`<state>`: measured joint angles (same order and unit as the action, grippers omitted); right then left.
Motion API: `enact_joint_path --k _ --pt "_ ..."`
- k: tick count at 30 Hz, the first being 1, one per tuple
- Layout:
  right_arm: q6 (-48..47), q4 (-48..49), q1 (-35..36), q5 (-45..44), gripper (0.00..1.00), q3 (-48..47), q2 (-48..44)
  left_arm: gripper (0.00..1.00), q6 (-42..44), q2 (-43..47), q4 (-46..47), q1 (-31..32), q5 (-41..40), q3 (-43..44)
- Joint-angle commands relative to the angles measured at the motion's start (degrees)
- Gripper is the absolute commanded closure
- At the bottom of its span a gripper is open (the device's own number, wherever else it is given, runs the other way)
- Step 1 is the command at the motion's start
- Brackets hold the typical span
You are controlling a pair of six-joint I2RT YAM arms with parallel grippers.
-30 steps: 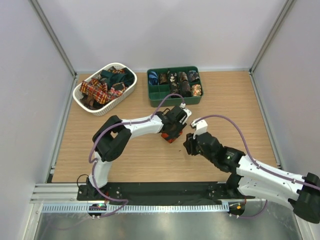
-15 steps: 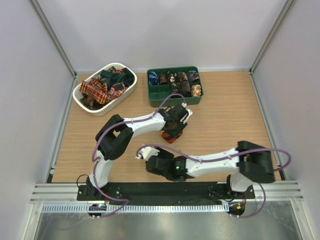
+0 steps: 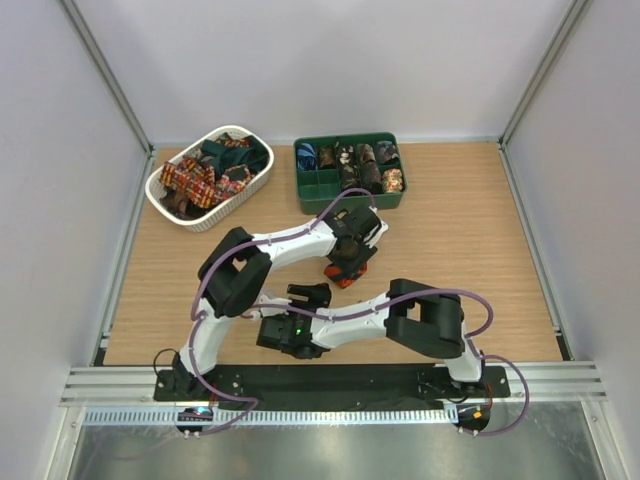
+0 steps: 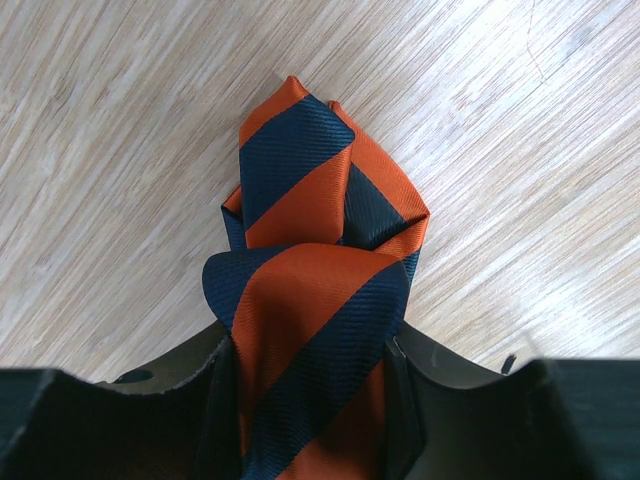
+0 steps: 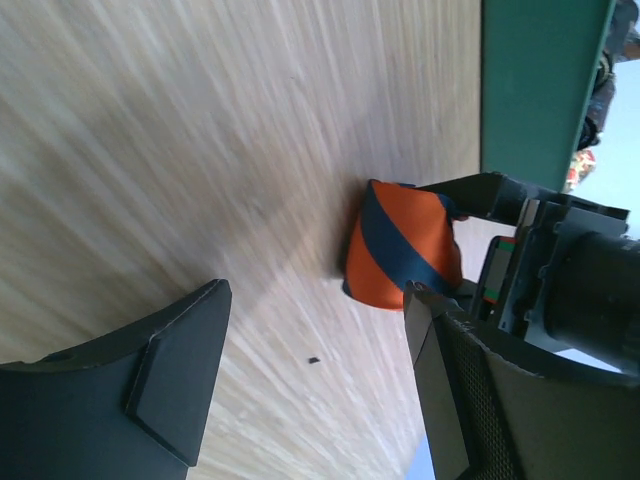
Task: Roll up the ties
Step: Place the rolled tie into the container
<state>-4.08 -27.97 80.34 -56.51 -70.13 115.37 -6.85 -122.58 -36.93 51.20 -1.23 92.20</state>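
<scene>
A rolled tie with orange and dark-blue diagonal stripes (image 4: 300,200) rests on the wooden table, and my left gripper (image 4: 310,400) is shut on its near part, one finger on each side. From above, the roll (image 3: 340,274) sits mid-table under the left gripper (image 3: 346,258). My right gripper (image 3: 312,295) hovers low, to the near left of the roll and apart from it. In the right wrist view its jaws (image 5: 310,390) stand open with only bare wood between them, and the roll (image 5: 400,250) lies beyond them. More ties (image 3: 200,175) are piled in the basket.
A white oval slotted basket (image 3: 156,186) stands at the back left. A green compartment tray (image 3: 350,203) with several rolled ties is at the back centre, its wall (image 5: 540,90) showing beyond the roll. The right arm lies folded across the near table.
The right arm has swung from the right side across to the near left of the roll, and its jaws have opened wider. The left gripper has stayed on the roll.
</scene>
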Motion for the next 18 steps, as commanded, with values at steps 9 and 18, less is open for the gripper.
enact_joint_path --k 9,18 --pt "-7.3 0.2 -4.5 -6.0 0.24 -2.2 4.7 0.81 -1.7 -6.5 -13.5 0.5 5.6 1.4" --pt "-7.7 1.6 -6.9 -5.5 0.24 -2.0 5.8 0.81 -3.5 -6.7 -16.9 0.5 5.7 2.9"
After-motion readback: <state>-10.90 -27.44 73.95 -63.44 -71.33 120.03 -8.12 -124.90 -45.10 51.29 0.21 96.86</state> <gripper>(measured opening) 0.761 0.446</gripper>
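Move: The right hand, open and slanting forward and down, has the rolled tie about 7 cm ahead of it, some 6 cm to its right and 2 cm lower. The left hand already pinches that tie from above, its middle about 1 cm back and 1 cm below the hand point, with no sideways offset. The green container's middle stands roughly 30 cm ahead and 7 cm right of the right hand; from the left hand, 23 cm straight ahead. The right hand slides forward and to its right at an even height, about 5.5 cm in all, bringing its wide-open fingers in towards the base-side face of the rolled tie while the wrist rolls some 10 degrees, its left side dropping, and swings slightly clockwise. The left hand keeps its pinch on the roll and, at first slowly and then faster, draws back about 1.5 cm to meet the open fingers, its fingertips tilting around 5 degrees towards the base. ##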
